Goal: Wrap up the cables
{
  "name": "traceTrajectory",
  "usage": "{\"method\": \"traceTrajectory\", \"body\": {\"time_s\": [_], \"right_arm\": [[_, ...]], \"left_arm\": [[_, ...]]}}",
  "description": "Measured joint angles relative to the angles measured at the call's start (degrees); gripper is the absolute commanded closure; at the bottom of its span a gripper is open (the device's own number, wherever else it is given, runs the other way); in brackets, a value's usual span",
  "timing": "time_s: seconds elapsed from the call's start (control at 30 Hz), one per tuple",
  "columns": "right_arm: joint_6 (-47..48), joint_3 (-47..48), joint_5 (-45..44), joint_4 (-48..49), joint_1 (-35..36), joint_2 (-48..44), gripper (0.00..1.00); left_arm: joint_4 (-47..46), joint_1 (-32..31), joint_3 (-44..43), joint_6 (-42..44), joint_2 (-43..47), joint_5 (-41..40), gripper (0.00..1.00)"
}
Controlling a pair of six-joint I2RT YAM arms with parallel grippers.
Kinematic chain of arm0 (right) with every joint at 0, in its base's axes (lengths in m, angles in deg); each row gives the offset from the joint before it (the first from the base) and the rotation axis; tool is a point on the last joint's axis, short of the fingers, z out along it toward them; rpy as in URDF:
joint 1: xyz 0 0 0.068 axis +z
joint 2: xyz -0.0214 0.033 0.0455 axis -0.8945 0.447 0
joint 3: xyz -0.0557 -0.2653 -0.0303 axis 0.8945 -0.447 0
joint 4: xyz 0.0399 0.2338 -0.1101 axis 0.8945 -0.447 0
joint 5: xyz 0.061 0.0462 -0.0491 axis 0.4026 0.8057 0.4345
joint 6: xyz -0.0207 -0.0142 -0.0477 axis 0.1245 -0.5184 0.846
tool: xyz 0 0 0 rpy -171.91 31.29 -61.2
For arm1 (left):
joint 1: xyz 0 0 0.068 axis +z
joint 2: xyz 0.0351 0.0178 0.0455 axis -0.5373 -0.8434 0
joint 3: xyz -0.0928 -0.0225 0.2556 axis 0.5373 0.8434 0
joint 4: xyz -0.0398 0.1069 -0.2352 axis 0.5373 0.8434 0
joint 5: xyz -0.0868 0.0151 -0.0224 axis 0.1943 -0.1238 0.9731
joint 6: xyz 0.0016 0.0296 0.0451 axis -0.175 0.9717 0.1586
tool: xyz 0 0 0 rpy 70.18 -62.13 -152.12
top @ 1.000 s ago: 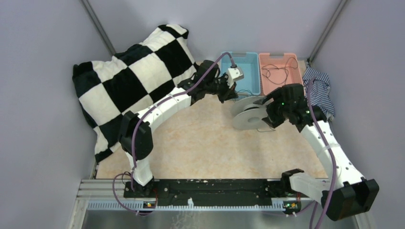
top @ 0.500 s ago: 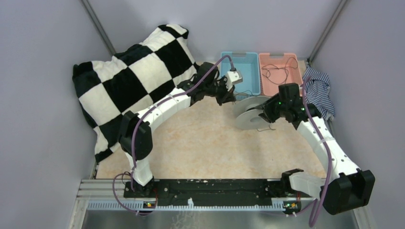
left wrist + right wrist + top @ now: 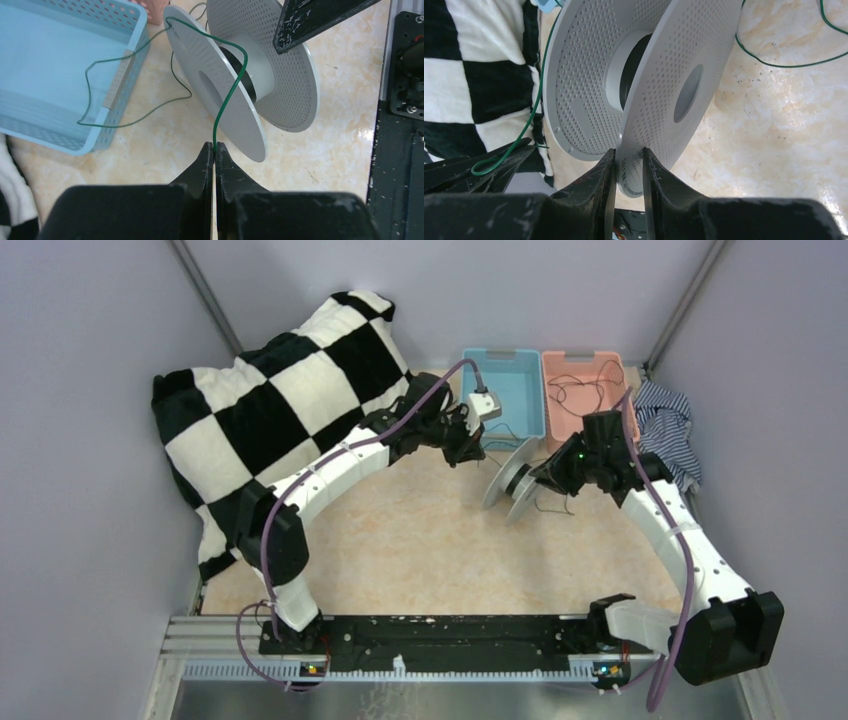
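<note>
A pale grey perforated spool (image 3: pixel 508 486) stands tilted on its edge at the table's middle right. My right gripper (image 3: pixel 545 476) is shut on the rim of one flange; the right wrist view shows the jaws (image 3: pixel 629 152) pressed on both sides of that rim. A thin dark green cable (image 3: pixel 227 97) runs from the blue bin over the spool (image 3: pixel 240 75) flange. My left gripper (image 3: pixel 215 147) is shut on that cable just left of the spool (image 3: pixel 468 452). More cable (image 3: pixel 784 62) lies loose on the table.
A blue bin (image 3: pixel 515 390) and a pink bin (image 3: pixel 588 390) holding thin cables stand at the back. A black-and-white checkered cushion (image 3: pixel 270 410) fills the back left. A striped cloth (image 3: pixel 668 422) lies at the right wall.
My right gripper has shut on the spool's flange and the already tilted spool has tipped further up onto its edge. The left gripper, still holding the cable, has shifted slightly left.
</note>
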State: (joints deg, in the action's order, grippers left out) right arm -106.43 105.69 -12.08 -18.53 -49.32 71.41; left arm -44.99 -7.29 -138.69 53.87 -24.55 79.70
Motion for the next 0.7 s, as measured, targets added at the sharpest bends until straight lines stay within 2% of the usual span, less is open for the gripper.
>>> {"method": "traceTrajectory", "body": {"time_s": [0.03, 0.17, 0.33, 0.5, 0.7], "right_arm": [[0.8, 0.2, 0.3, -0.1, 0.0, 0.2, 0.99], [3.7, 0.3, 1.5, -0.2, 0.7, 0.4, 1.0], [4.3, 0.2, 1.1, 0.1, 3.2, 0.4, 1.0], [3.8, -0.3, 1.1, 0.9, 3.9, 0.3, 1.0], [3.1, -1.3, 1.3, 2.3, 3.9, -0.3, 1.0]], "left_arm": [[0.9, 0.0, -0.2, -0.4, 0.0, -0.3, 1.0], [4.2, -1.4, -0.6, -3.3, 1.2, -4.5, 1.0], [4.5, -8.4, 0.9, -7.8, 5.2, -13.0, 1.0], [1.4, -11.3, 3.3, -15.8, 8.7, -16.0, 1.0], [-6.9, -12.2, 9.7, -23.7, 8.9, -25.0, 0.98]]}}
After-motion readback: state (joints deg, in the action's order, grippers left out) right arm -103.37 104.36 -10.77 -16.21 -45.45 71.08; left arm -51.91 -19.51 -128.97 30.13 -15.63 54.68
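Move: Just to the right and back of the left hand, which already pinches the green cable, hangs the spool: its core is about 6 cm right, 5 cm back and 8 cm lower. The blue basket's middle is some 12 cm ahead of that hand, 6 cm right and 14 cm down. From the right hand, already gripping the spool's right flange, the core is roughly 4 cm left, level fore and aft, and 7 cm below. Drawing the pinched cable back alongside the spool's left flange, the left hand sweeps about 6 cm towards the robot while rising some 3 cm and edging right, then eases forward and down by 2 cm each, turning about 20 degrees counter-clockwise. The right hand keeps its grip on the right flange, carrying it 2 cm left with a slight counter-clockwise turn. ##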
